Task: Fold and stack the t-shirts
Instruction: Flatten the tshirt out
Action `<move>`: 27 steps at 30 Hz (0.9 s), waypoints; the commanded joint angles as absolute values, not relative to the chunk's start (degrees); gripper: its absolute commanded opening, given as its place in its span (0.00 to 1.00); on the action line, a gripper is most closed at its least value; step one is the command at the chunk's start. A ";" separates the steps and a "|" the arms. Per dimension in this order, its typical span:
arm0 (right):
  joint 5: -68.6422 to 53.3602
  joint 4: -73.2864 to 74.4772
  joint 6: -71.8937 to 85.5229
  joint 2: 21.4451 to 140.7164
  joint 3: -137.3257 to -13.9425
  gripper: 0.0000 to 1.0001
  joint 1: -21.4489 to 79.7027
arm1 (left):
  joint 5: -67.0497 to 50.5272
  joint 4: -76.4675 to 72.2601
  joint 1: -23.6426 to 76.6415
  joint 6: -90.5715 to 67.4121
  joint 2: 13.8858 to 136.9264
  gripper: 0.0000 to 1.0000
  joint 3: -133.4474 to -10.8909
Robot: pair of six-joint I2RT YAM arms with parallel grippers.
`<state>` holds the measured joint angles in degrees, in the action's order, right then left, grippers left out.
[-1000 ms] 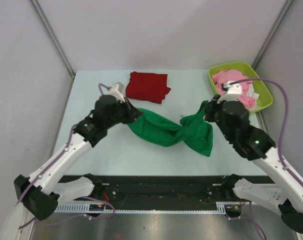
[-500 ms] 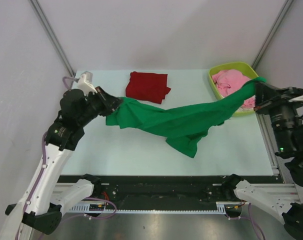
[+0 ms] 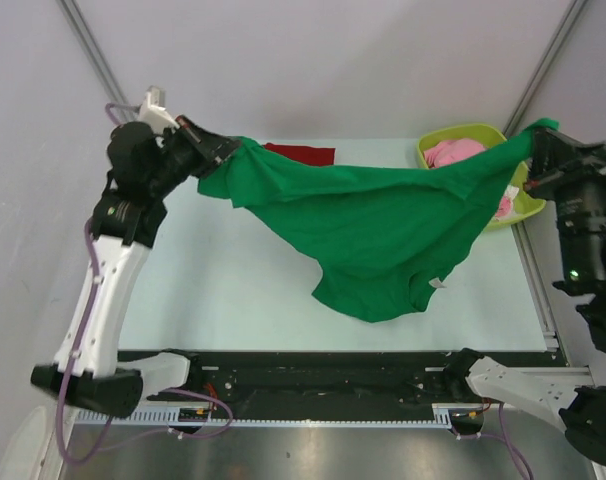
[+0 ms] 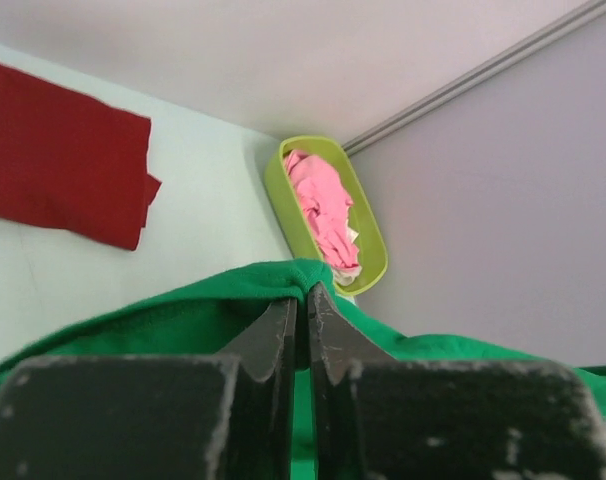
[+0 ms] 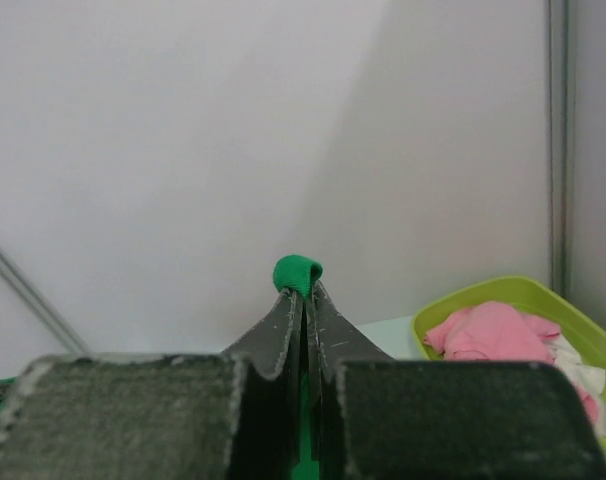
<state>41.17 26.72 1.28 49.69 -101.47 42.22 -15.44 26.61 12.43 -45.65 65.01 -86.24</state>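
The green t-shirt (image 3: pixel 373 235) hangs stretched in the air between both arms, its lower part sagging toward the table's front. My left gripper (image 3: pixel 226 152) is shut on its left end at the far left, the cloth bunched over the fingertips (image 4: pixel 301 290). My right gripper (image 3: pixel 536 140) is shut on the right end, high at the far right, a green nub (image 5: pixel 299 272) poking out above its tips (image 5: pixel 305 293). The dark red t-shirt (image 3: pixel 301 151) lies folded at the back of the table, mostly hidden behind the green one in the top view, plain in the left wrist view (image 4: pixel 63 150).
A lime-green bin (image 3: pixel 485 132) at the back right corner holds a pink garment (image 3: pixel 453 153) and a bit of white cloth (image 3: pixel 510 203). The pale table (image 3: pixel 203 290) is walled on three sides. The arm bases and a black rail (image 3: pixel 323 385) run along the near edge.
Both grippers rose and moved apart toward the back corners, lifting the green t-shirt off the table and spreading it wide. It now covers most of the red t-shirt in the top view.
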 commanded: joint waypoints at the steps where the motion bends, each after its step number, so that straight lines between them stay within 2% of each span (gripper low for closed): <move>1: 46.31 18.55 -7.11 55.36 -102.39 0.00 42.89 | -22.84 21.11 9.59 -49.74 73.54 0.08 -91.84; 5: 44.65 19.15 -7.04 56.86 -106.08 0.00 42.98 | -25.31 19.86 9.40 -51.33 75.24 0.06 -95.01; 9: 40.62 21.27 -5.36 55.20 -107.23 0.00 43.15 | -26.62 18.46 9.40 -51.68 71.03 0.06 -93.00; 16: 29.46 28.64 1.30 48.87 -108.72 0.00 42.89 | -27.77 18.19 9.40 -53.87 54.51 0.06 -82.98; 21: 19.01 34.53 4.22 46.93 -115.47 0.00 37.19 | -28.91 20.12 9.40 -56.68 43.01 0.05 -78.32; 27: 11.35 40.25 7.29 51.58 -127.34 0.00 27.35 | -29.88 20.39 9.40 -59.76 39.20 0.05 -78.75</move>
<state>19.31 35.81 4.75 47.05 -122.61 31.51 -28.38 20.99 9.82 -56.12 38.30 -79.26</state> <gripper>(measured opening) 0.010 0.059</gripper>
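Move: The green t-shirt already hangs stretched between both grippers. Its hanging middle lies about 26 cm right, 7 cm back and 14 cm below the left hand, and roughly 20 cm left, 4 cm ahead and 26 cm below the right. The red t-shirt lies on the table, some 28 cm ahead, 9 cm right and 44 cm below the left hand. The green bin is about 39 cm ahead, 11 cm right and 55 cm below the right hand. The green t-shirt, still pinched at both upper corners, is swung out by about 5 cm towards the table's far side, the left hand dipping a little and the right edging left. Then both hands turn back towards the bases, sweeping roughly 20 cm back and 10 cm up, the right also drifting right, while both wrists tip their fingers upward some 20 to 30 degrees and keep their grip. ##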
